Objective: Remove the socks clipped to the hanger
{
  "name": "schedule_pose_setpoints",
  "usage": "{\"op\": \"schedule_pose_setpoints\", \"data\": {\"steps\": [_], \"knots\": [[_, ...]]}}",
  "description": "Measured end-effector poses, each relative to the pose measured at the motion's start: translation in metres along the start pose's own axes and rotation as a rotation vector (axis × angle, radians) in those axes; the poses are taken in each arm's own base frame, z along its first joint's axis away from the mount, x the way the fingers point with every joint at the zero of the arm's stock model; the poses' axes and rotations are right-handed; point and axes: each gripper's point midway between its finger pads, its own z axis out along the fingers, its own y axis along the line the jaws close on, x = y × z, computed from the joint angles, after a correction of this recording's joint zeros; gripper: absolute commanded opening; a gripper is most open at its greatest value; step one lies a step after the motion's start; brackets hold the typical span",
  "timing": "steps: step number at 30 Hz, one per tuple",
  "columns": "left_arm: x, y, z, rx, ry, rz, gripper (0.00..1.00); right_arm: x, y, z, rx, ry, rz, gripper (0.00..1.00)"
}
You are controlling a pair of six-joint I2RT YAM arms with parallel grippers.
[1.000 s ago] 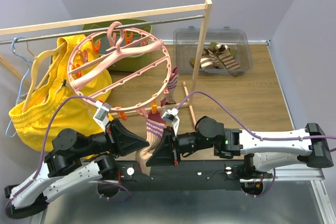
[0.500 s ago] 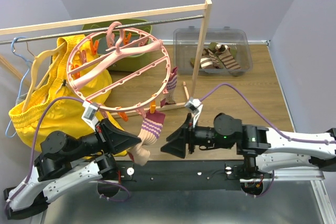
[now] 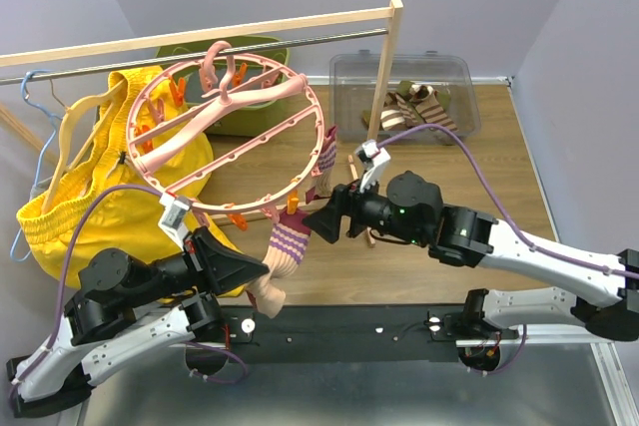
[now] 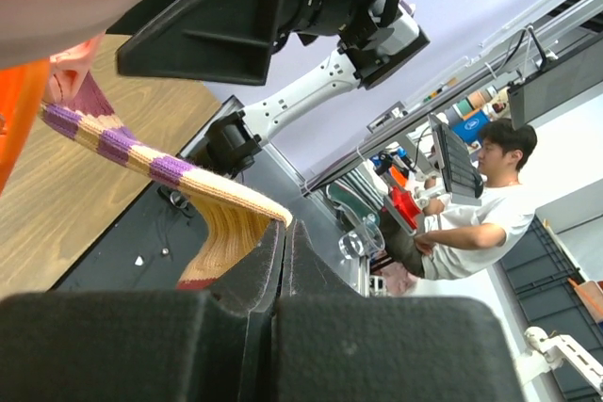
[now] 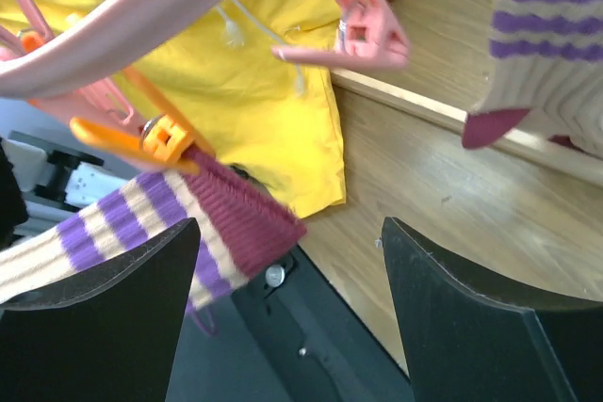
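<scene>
The round pink hanger hangs tilted from the rail. An orange clip on its near rim holds a beige sock with purple stripes. My left gripper is shut on that sock's lower part; in the left wrist view the sock runs into the closed tips of my left gripper. My right gripper stands open just right of the sock's cuff. In the right wrist view the maroon cuff and the clip lie near the left finger of my right gripper. A second striped sock hangs on the right rim.
Yellow shorts hang at the left beside a light-blue wire hanger. A clear bin at the back right holds several socks. A wooden rack post stands behind my right arm. A green tub sits behind the hanger.
My right gripper opened, let go of the sock and moved back to beside its cuff. The left gripper stayed shut and drew the sock's foot slightly left.
</scene>
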Motion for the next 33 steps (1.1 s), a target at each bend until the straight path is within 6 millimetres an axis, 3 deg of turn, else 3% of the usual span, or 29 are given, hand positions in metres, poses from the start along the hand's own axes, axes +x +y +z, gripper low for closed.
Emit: {"op": "schedule_pose_setpoints", "data": {"steps": [4,7,19,25,31,32,33], "knots": [[0.002,0.001,-0.001,-0.003,0.007,-0.001,0.0,0.001,0.005,0.016,-0.042,0.041,-0.052,0.86],[0.003,0.001,-0.005,-0.003,0.012,-0.003,0.0,-0.009,0.016,0.022,-0.129,0.043,-0.087,0.85],[0.002,-0.007,-0.017,0.03,-0.009,-0.011,0.0,-0.039,0.046,0.026,-0.369,-0.017,-0.176,0.78],[0.002,-0.008,-0.017,0.033,-0.005,-0.011,0.0,-0.039,0.054,0.032,-0.437,-0.019,-0.186,0.7],[0.002,-0.008,-0.017,0.037,-0.005,-0.014,0.0,-0.04,0.062,0.034,-0.482,-0.03,-0.186,0.54],[0.002,-0.009,-0.017,0.038,-0.005,-0.016,0.0,-0.042,0.063,0.034,-0.488,-0.037,-0.186,0.45],[0.002,-0.009,-0.017,0.038,-0.006,-0.017,0.0,-0.043,0.064,0.033,-0.494,-0.046,-0.184,0.43]]}}
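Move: The orange clip holding the stretched sock is about 5 cm to the right hand's left, level with it fore and aft and some 5 cm above. A pink clip lies about 4 cm farther left of the orange one and 1 cm nearer the base; a second sock hangs roughly 11 cm ahead of the right hand and 2 cm to its right. From the left hand, already gripping the sock's foot, the orange clip is some 10 cm ahead, 5 cm right and 5 cm up. Bring the open right gripper left and up, about 6 cm each way, to the orange clip. Swing its fingers some 25 degrees counter-clockwise and tip them up to level, then begin narrowing them around the clip, stopping well short of shut. Meanwhile keep the left fingers shut on the sock and draw it about 2 cm left and back. ##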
